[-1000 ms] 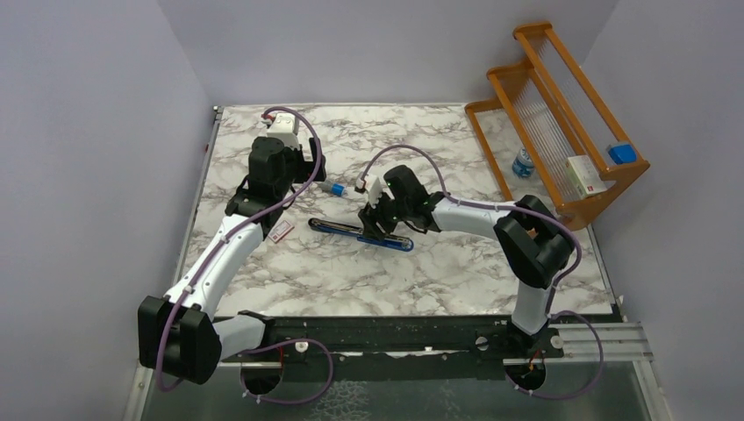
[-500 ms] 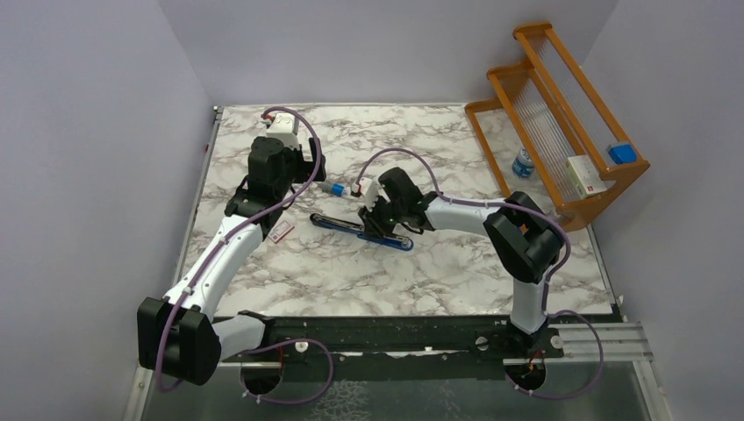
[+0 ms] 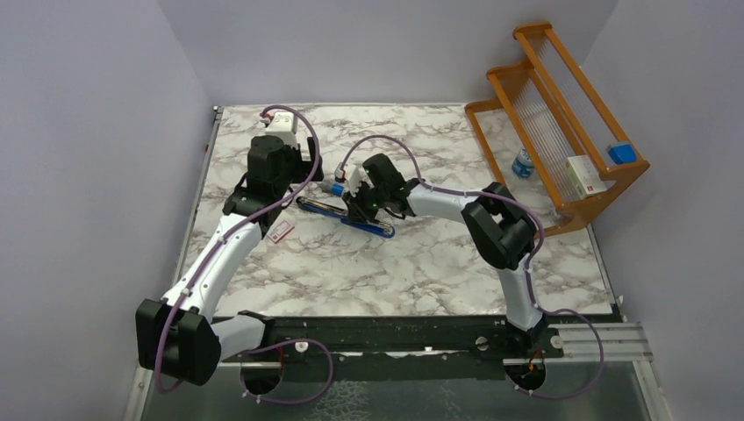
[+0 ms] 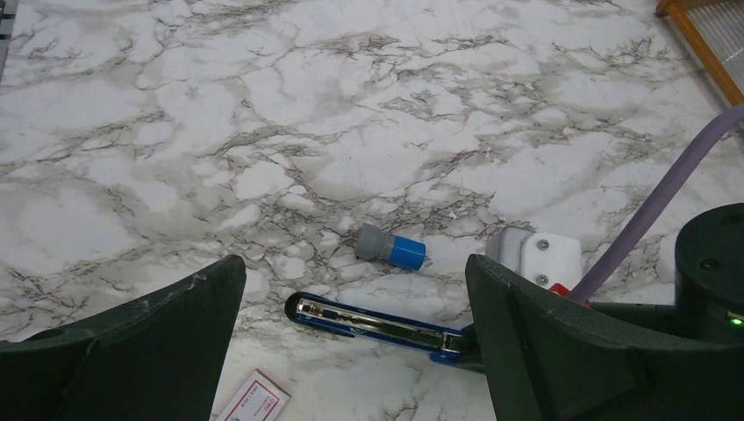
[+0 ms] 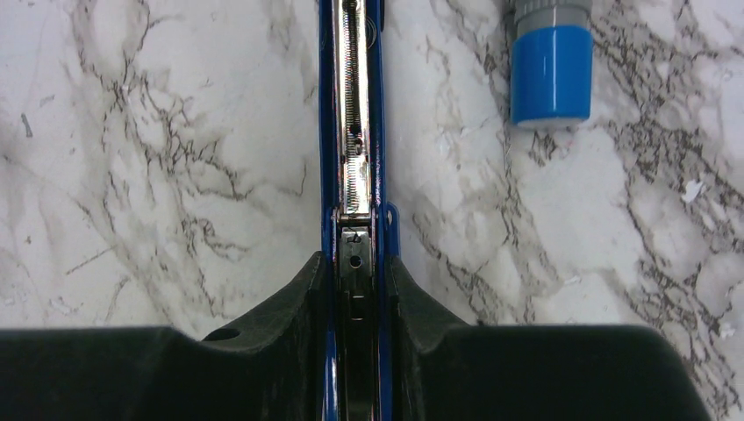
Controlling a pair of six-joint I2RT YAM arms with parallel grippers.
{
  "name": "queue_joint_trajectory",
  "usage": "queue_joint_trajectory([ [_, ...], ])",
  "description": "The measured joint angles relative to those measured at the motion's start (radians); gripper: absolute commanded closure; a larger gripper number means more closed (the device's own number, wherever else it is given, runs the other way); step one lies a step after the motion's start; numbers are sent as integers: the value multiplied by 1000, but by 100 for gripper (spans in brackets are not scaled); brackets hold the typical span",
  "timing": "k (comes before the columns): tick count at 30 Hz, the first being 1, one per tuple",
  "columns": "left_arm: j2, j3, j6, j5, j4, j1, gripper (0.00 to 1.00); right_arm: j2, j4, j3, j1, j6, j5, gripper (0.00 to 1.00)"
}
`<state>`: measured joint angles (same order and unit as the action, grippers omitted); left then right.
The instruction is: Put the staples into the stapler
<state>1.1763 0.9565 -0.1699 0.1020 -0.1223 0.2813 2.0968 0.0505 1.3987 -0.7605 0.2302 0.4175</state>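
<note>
The blue stapler [image 3: 338, 215] lies flat on the marble table [image 3: 421, 263], opened out, its silvery magazine channel [image 5: 355, 132] facing up. My right gripper [image 5: 355, 272] is shut on the stapler's middle, one dark finger on each side. The staples' small white box with a pink-red label [image 3: 281, 231] lies just left of the stapler and shows at the bottom of the left wrist view [image 4: 254, 399]. No loose staple strips show. My left gripper [image 4: 353, 267] hangs open above the stapler's front end [image 4: 303, 307], holding nothing.
A small grey cylinder with a blue cap [image 3: 333, 188] lies just behind the stapler, beside my right gripper. An orange wooden rack [image 3: 561, 132] stands at the back right, with a small bottle [image 3: 524, 162], a white box [image 3: 585, 175] and a blue item [image 3: 622, 153].
My right gripper has closed on the stapler and slid it back and to the left, toward the left arm. The left arm has stayed put, open.
</note>
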Motion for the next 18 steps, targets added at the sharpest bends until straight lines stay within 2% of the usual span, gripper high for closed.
queue_joint_trajectory([
  [6,-26,46,13,40,-30,0,1,79,-11,106,-8,0,8,75],
  [9,-44,51,16,57,-33,0,1,112,-21,148,-11,-2,18,63],
  [12,-51,51,18,71,-40,0,1,123,-35,158,-15,-13,21,42],
  [14,-51,51,18,75,-45,0,1,123,-40,156,-17,-19,25,37],
  [18,-51,51,25,86,-45,0,1,85,-45,118,-19,-26,26,34],
])
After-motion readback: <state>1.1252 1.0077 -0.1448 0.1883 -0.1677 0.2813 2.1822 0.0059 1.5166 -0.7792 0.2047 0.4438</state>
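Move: The right hand already grips the opened-out stapler just to the right of its hinge, the stapler's middle lying about 2 cm left of the hand, 1 cm ahead and 1 cm lower. From this hand the staples box is some 17 cm left and 4 cm back; the grey-blue tube is roughly 5 cm left and 8 cm ahead. The idle left hand has the stapler's middle about 11 cm to its right, 4 cm back and 22 cm below. Still pinching the stapler, the right hand slides it across the table some 4 cm left and 2 cm forward, the left end leading. It then stops and opens its fingers, letting go of the stapler's sides, and eases slightly back and up. Meanwhile the open left hand lifts about 3 cm, drifting left. ##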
